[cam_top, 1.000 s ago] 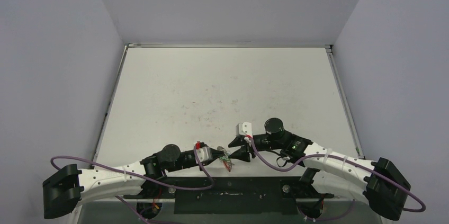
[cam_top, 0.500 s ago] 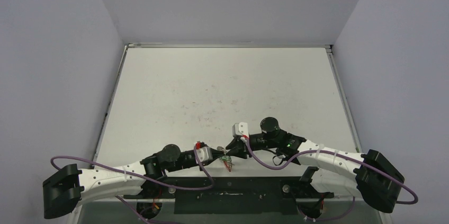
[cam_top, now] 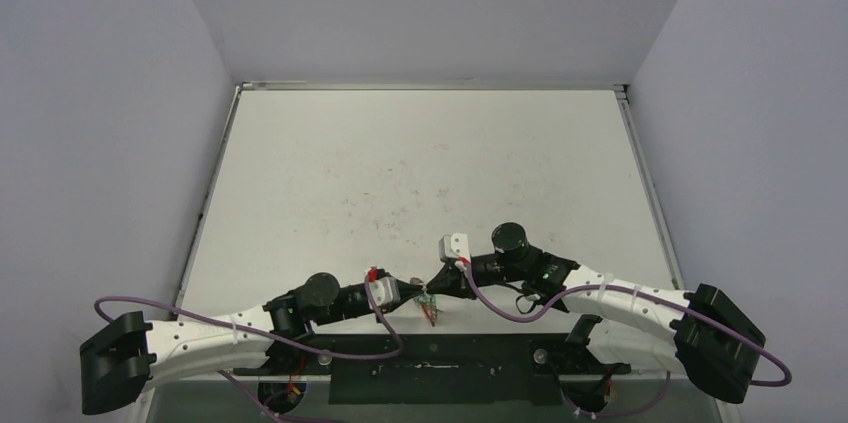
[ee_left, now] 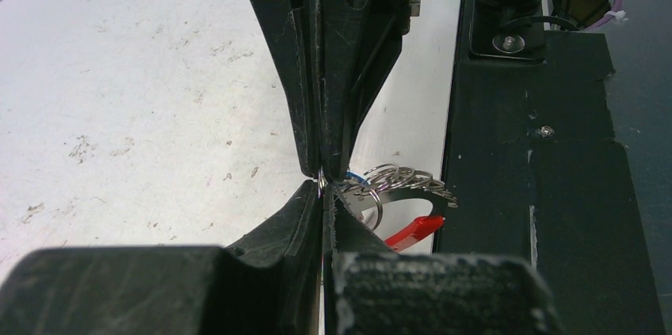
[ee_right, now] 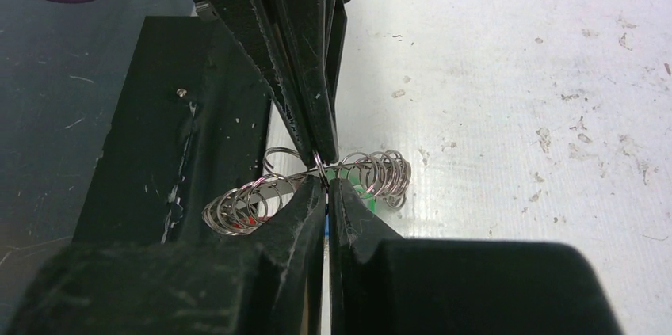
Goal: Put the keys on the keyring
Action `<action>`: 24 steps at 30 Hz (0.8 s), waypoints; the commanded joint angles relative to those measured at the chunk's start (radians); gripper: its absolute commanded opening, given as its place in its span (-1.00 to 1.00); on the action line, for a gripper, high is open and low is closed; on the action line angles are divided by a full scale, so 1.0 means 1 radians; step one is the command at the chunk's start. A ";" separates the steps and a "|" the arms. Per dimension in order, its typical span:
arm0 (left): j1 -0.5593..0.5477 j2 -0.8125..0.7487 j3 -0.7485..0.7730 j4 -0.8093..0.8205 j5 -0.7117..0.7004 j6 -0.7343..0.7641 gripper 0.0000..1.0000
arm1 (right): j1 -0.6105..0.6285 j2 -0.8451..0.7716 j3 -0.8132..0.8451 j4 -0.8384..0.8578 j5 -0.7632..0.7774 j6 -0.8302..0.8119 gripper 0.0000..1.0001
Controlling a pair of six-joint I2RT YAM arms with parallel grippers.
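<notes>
The keyring (cam_top: 431, 307) hangs just above the table's near edge, between the two gripper tips. It shows as silver coils (ee_left: 400, 180) with a red sleeve (ee_left: 414, 231). My left gripper (ee_left: 321, 185) is shut on a small silver loop of it. My right gripper (ee_right: 326, 180) meets it tip to tip from the opposite side, shut on the same stretch of keyring (ee_right: 238, 208). A green key head (ee_right: 369, 194) peeks from behind the coils. A sliver of the blue key (ee_left: 353, 177) shows by the tips. The key blades are hidden.
The black base plate (cam_top: 430, 353) of the arms lies directly under and beside the keyring. The scuffed white table (cam_top: 420, 173) stretches away behind, with grey walls on three sides. Purple cables (cam_top: 500, 308) loop off both arms.
My right gripper has edged left at the keyring and closed its jaws from open to shut. The left gripper stayed shut in place.
</notes>
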 commanded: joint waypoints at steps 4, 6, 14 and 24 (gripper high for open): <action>-0.004 -0.042 0.010 0.005 -0.050 -0.010 -0.72 | 0.020 -0.033 0.106 -0.214 0.065 -0.025 -1.00; -0.004 -0.050 0.011 -0.001 -0.060 -0.008 -0.61 | 0.027 -0.035 0.127 -0.279 0.083 -0.029 -1.00; -0.004 -0.065 0.036 -0.065 -0.053 0.014 -0.42 | 0.056 -0.039 0.215 -0.522 0.198 -0.045 -1.00; -0.004 -0.038 0.026 0.009 0.013 0.042 -0.23 | 0.079 0.017 0.356 -0.756 0.323 -0.057 -1.00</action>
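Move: The keyring's curved metal band hangs under the two meeting grippers, its middle some 5 cm below and 3 cm back of the left fingertips and about 1 cm to their right. From the right fingertips it is 3 cm back and 5 cm down, about level sideways. The blue tag is about 3 cm below the right tips and 1 cm back. The red sleeve sits lower on the band, about 5 cm back of the right tips and 8 cm down. The keyring's wire ring, pinched by both grippers, is given over to the right one: the left fingers spread to about a third open and let go, that hand staying within a centimetre of its place. The right fingers keep their pinch and draw away to the right about 3 cm, dipping a little over 1 cm and then partly rising, while the wrist tips the fingers some 20 degrees further down. ##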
